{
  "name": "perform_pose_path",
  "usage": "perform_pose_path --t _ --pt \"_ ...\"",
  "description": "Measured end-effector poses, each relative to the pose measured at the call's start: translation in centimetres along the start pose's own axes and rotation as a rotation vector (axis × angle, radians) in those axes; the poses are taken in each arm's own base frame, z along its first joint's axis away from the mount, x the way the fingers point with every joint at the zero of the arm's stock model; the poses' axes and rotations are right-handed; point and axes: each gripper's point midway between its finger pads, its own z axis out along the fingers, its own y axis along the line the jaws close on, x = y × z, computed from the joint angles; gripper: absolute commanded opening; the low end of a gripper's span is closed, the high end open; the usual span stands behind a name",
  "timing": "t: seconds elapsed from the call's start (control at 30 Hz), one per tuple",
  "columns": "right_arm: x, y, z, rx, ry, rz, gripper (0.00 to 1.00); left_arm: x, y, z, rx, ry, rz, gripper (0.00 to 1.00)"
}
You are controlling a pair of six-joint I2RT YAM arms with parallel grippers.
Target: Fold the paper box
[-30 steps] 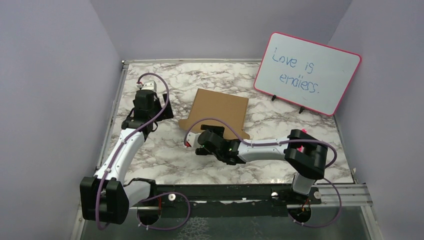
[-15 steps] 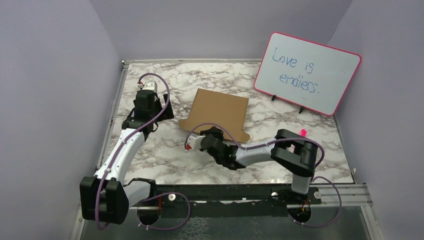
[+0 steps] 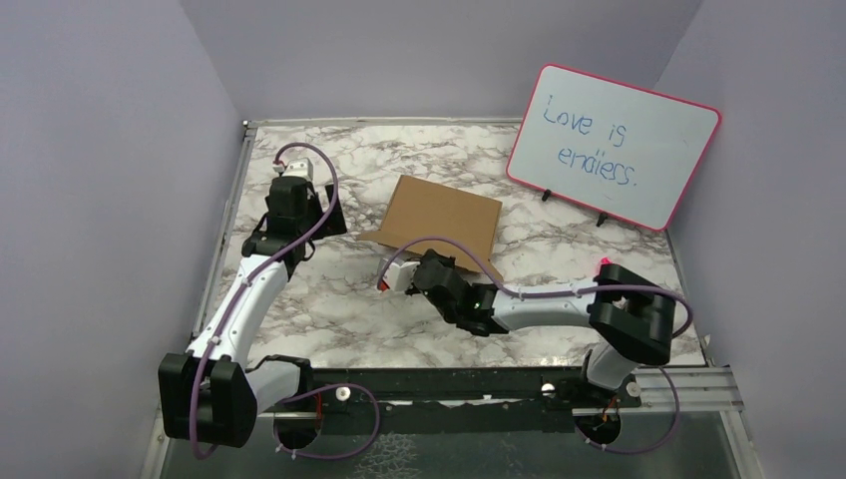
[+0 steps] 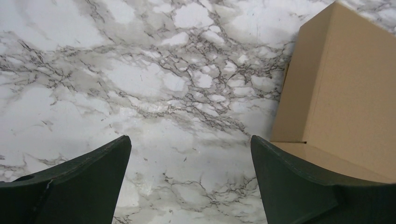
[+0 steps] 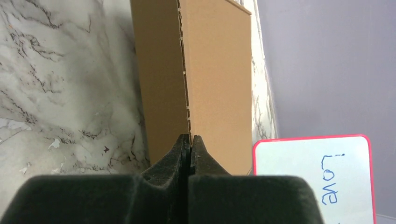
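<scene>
The paper box (image 3: 444, 215) is an open box of plain brown cardboard on the marble table (image 3: 329, 309), with its near edge raised off the surface. My right gripper (image 3: 402, 275) reaches in from the front and is shut on that near edge. In the right wrist view the fingertips (image 5: 184, 147) of the right gripper (image 5: 190, 136) pinch the paper box (image 5: 217, 70) right at a perforated crease. My left gripper (image 3: 333, 214) hovers just left of the box. In the left wrist view the left gripper (image 4: 190, 138) stands wide open over bare marble, the paper box (image 4: 345, 84) to its right.
A pink-rimmed whiteboard (image 3: 611, 145) with blue writing leans at the back right, and its corner (image 5: 322, 177) shows in the right wrist view. Grey walls close in the table on three sides. A black rail (image 3: 449, 384) runs along the near edge.
The right gripper has closed from open onto the box's near edge and has risen a little. The near edge has lifted and the box has shifted slightly. The left arm stays put.
</scene>
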Motion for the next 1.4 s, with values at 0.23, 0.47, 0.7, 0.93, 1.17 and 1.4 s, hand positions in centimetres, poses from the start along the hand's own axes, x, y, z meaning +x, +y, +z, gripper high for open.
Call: perform_pose_path --t 0.23,0.47,0.7,0.93,1.17,1.4 --pt "-2.8 -3.2 -2.7 -0.076 -0.059 0.07 0.01 -5.4 -1.3 -1.9 0.035 -0.109 -0.006 0.99" --pt "-7.5 -6.8 -6.0 -0.2 -0.155 0.182 0.01 -11.4 -2.2 -6.7 0.07 -0.273 0.015 0.99" --pt "-9.5 -7.3 -8.8 -0.389 -0.163 0.246 0.01 -14.9 -2.4 -11.5 0.09 -0.416 0.052 0.99" --pt "-9.7 -8.0 -9.7 -0.573 -0.142 0.34 0.01 -14.3 -2.4 -12.4 0.102 -0.415 0.088 0.99" --pt "-7.7 -7.7 -6.6 -0.675 -0.063 0.383 0.01 -11.4 -2.8 -10.7 0.141 -0.329 0.11 0.99" --pt "-7.0 -8.4 -3.5 -0.695 -0.046 0.371 0.02 -9.6 -3.2 -9.7 0.177 -0.278 0.123 0.99"
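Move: The right fingers are already shut on the near upper edge of the lying paper box, whose middle is some 8 cm ahead, 3 cm to the right and 6 cm below. At about hand height along that edge, the left ear flap sticks out some 11 cm to this hand's left and 4 cm ahead, the right ear flap about 12 cm to its right and 3 cm back. From the empty left hand the box's middle is about 25 cm right, 2 cm ahead and 10 cm lower. Keeping its pinch on the box's near upper edge, the right hand hauls it up about 14 cm and draws back some 7 cm towards the robot, then comes forward again about 6 cm while sinking some 3 cm, the wrist tipping the fingers down about 40 degrees so that the box's far side swings underneath. The left hand, open and empty, rises 19 cm clear beside the box and then sinks back 5 or 6 cm, its fingers tilting up roughly 20 degrees and turning slightly clockwise. ##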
